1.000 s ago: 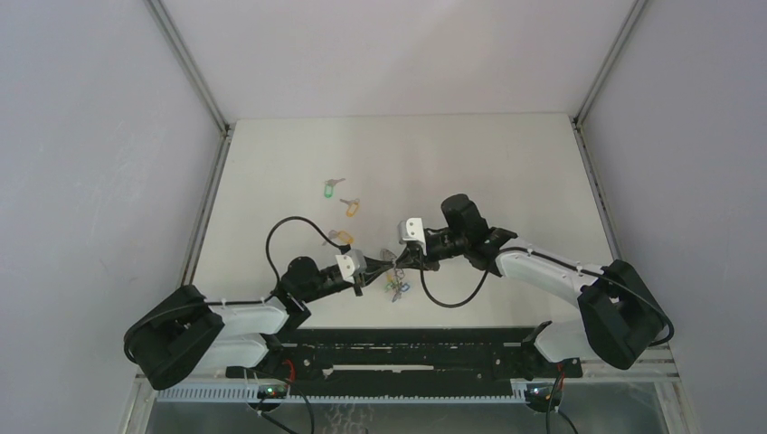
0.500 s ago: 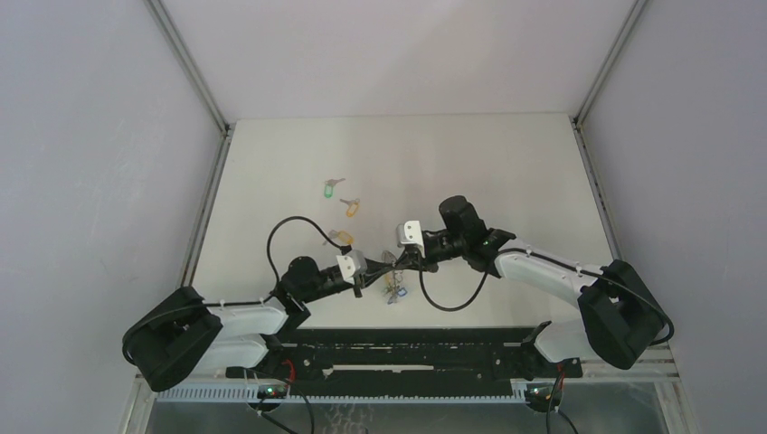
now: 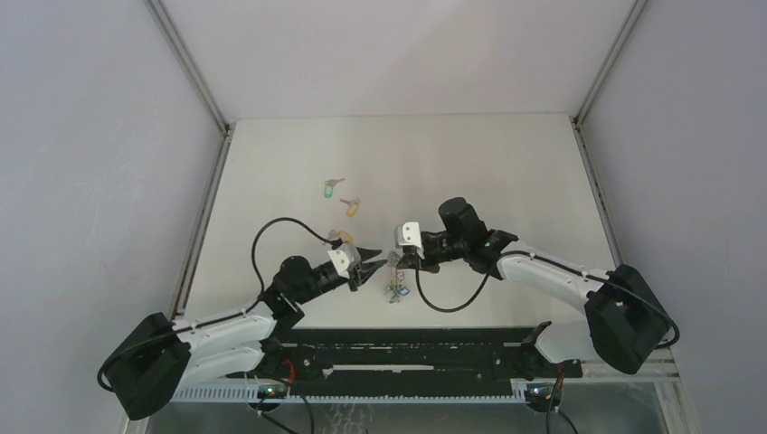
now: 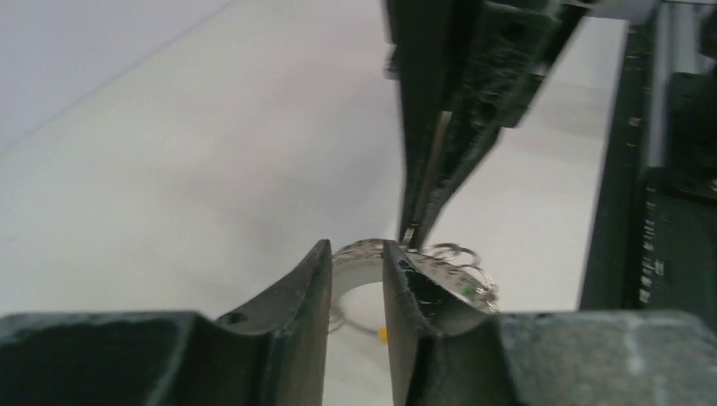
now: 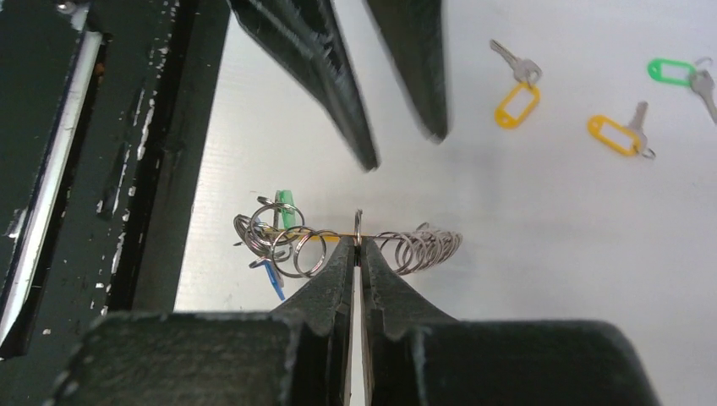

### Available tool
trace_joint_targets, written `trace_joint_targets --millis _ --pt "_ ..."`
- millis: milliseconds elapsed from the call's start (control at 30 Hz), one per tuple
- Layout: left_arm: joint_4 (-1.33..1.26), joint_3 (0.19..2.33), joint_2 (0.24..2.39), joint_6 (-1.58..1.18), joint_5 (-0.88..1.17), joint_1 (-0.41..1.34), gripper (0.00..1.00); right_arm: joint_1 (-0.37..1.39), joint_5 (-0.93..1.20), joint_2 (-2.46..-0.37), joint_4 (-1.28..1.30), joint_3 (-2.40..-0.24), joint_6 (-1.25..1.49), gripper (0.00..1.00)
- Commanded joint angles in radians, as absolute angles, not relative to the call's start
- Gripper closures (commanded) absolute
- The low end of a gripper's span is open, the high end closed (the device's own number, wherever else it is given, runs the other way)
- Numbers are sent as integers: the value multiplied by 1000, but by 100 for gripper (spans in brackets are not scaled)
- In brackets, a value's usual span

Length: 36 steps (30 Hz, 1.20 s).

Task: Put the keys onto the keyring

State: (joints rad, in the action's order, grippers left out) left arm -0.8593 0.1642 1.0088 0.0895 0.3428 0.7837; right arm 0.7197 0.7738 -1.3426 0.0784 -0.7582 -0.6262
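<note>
The keyring [image 5: 420, 248] is a bunch of silvery rings strung in a row, with green, blue and yellow bits at its left end. My right gripper [image 5: 358, 247] is shut on one ring in the middle and holds the bunch well above the table [image 3: 470, 163]. My left gripper [image 4: 357, 264] stands open a little way, right next to the keyring [image 4: 452, 260], with nothing between its fingers. Three keys lie on the table beyond them: one with a green tag [image 5: 672, 71] and two with orange-yellow tags [image 5: 517, 101] [image 5: 615, 135].
The black rail [image 3: 407, 348] with the arm bases runs along the near edge, on the near side of the keyring. Grey walls and metal posts [image 3: 194, 72] close in the table at the left, right and back. Cables loop off both wrists.
My left gripper has opened and let go of the keyring, drawing back slightly to the left. My right gripper has closed fully on the ring and kept its place.
</note>
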Motion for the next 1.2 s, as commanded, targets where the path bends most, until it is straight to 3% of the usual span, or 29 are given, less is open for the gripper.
trace_joint_targets --millis 0,300,567,800,1167 --pt "-721 258 933 60 118 781 63 719 692 -1242 30 -732 -570 100" --pt "-294 437 925 -48 -304 754 45 694 635 -1085 -200 -552 -463 100" --pt "-39 670 1197 -175 -287 598 43 654 631 -1023 -270 -500 -422 100" --pt "-22 774 1428 -256 -203 453 43 652 621 -1017 -267 -499 -418 100" --pt "13 879 1661 -343 -89 372 47 651 640 -1031 -268 -499 -425 100"
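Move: Lying on the table, the nearest yellow-tagged key is the left hand's target: about 16 cm ahead of it, 12 cm to its left and some 16 cm below. The other yellow-tagged key stands roughly 9 cm beyond that one and 3 cm to its right; the green-tagged key about 15 cm beyond it and 2 cm farther left. From the right hand, the near yellow-tagged key is about 15 cm ahead, 15 cm left and 13 cm below. Leaving the keyring, the left hand sweeps some 17 cm forward and 14 cm left, almost level at first, then sinks about 12 cm towards the near yellow-tagged key, its fingers opening wider while they swing counter-clockwise from pointing right to pointing forward and down. The right hand keeps its pinch on the keyring, drawing it about 4 cm right, then slightly up, turning a little clockwise. ##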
